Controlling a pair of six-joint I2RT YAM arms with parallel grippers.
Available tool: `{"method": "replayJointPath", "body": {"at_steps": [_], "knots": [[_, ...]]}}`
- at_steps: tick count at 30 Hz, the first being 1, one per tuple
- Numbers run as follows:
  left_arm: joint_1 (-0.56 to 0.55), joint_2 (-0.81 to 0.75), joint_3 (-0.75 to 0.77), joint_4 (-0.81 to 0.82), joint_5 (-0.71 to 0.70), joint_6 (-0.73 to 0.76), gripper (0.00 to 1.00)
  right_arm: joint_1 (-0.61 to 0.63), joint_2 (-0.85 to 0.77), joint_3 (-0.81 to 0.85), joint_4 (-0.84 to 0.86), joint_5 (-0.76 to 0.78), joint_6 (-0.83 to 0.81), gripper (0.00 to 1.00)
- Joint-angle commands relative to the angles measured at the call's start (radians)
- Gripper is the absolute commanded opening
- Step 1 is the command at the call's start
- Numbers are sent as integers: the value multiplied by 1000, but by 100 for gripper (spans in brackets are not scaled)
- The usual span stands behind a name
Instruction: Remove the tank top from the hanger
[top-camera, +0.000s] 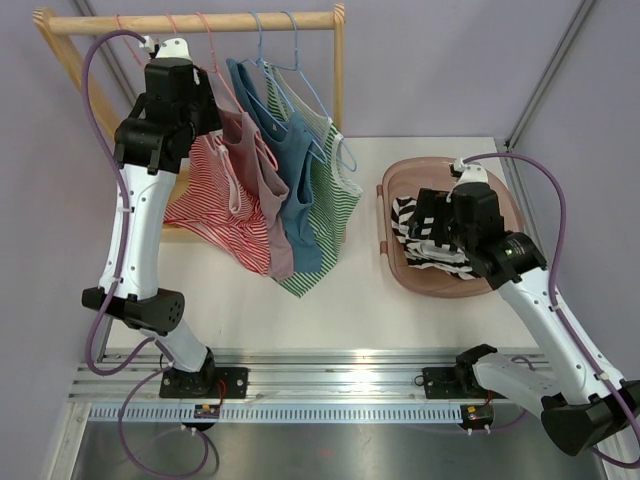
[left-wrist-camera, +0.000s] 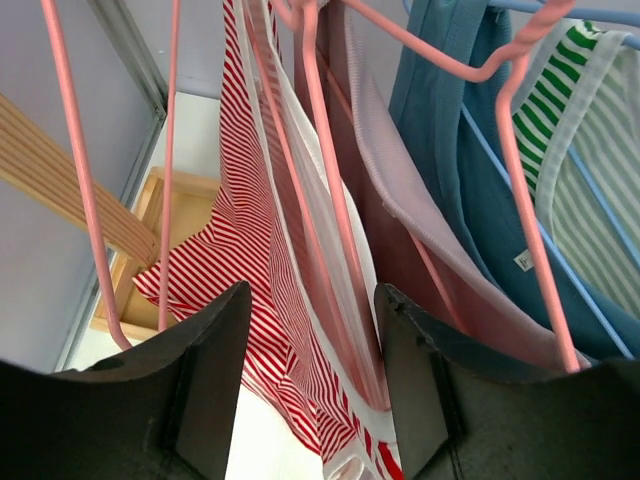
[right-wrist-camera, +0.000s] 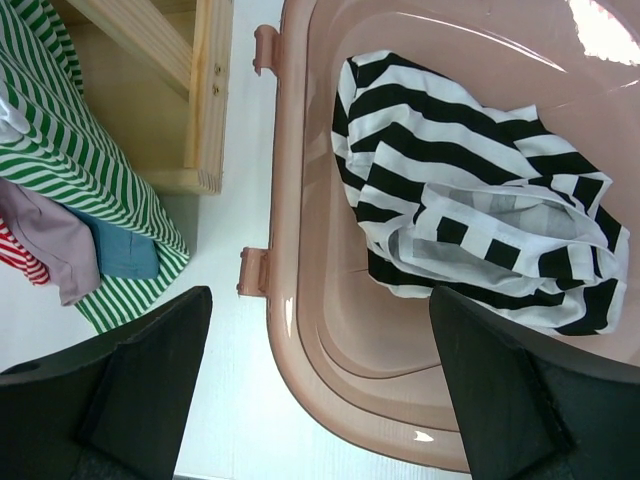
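Observation:
A red-and-white striped tank top (top-camera: 215, 215) (left-wrist-camera: 240, 230) hangs on a pink hanger (left-wrist-camera: 330, 180) at the left end of the wooden rail (top-camera: 200, 22). My left gripper (left-wrist-camera: 312, 300) is raised at that hanger. Its fingers stand apart around the top's white-edged strap and the hanger's wire, and the right finger (left-wrist-camera: 410, 380) is close against them. The left finger is clear of the cloth. My right gripper (right-wrist-camera: 320, 300) hangs open over the left side of the pink basin (right-wrist-camera: 290, 330) and holds nothing.
Mauve (top-camera: 262, 190), blue (top-camera: 295, 200) and green-striped (top-camera: 335, 200) tops hang right of the red one on their own hangers. A bare pink hanger (left-wrist-camera: 80, 180) hangs on its left. A black-and-white striped garment (right-wrist-camera: 470, 190) lies in the basin (top-camera: 400, 180).

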Motion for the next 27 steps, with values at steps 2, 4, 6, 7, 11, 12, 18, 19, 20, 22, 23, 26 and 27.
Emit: {"method": "replayJointPath", "body": {"at_steps": [2,4,6,7,11,12,18,19,20,22,23,26,27], "knots": [[-1,11,54,34,-61,21,51,-4,-13,-11,52,-42,-23,96],[3,20,65,28,-66,26,47,-4,-13,-16,55,-48,-25,96],[7,34,76,19,-61,24,38,-3,-16,-19,60,-56,-27,96],[8,37,77,17,-60,23,33,-4,-19,-20,61,-57,-27,96],[8,32,79,18,-46,15,5,-4,-26,-19,64,-68,-30,95],[8,28,82,19,-44,13,2,-3,-26,-19,64,-76,-31,95],[8,3,105,31,-58,17,0,-4,-33,-23,77,-113,-36,95],[8,-9,108,35,-60,15,0,-4,-36,-23,78,-117,-42,95],[8,-14,114,34,-61,13,0,-4,-44,-25,80,-117,-43,95],[8,-21,146,25,-60,12,0,-4,-53,-23,80,-117,-48,95],[10,-26,153,20,-57,13,0,-4,-55,-23,80,-122,-48,95],[8,-53,159,23,-52,13,0,-4,-64,-22,80,-131,-50,95],[8,-63,159,25,-50,13,0,-4,-67,-22,80,-134,-53,96]]}}
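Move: The near lower end of the pink hanger with the red-striped tank top lies between the left hand's half-open fingers, only about 1 cm ahead and level in height. The empty pink hanger hangs roughly 8 cm to the left and 3 cm ahead; the mauve top is some 6 cm right, the teal top 12 cm right, both about 4 cm ahead. From the right hand, this hanger end lies about 38 cm left, 12 cm ahead and 17 cm higher. Nearly in place, easing under 1 cm forward and left, the left hand closes its half-open fingers fully and pinches the pink hanger of the red-striped tank top. Then it lifts nearly 3 cm, drawing back just over 1 cm towards the base, and keeps its pinch with almost no turn of the wrist. ##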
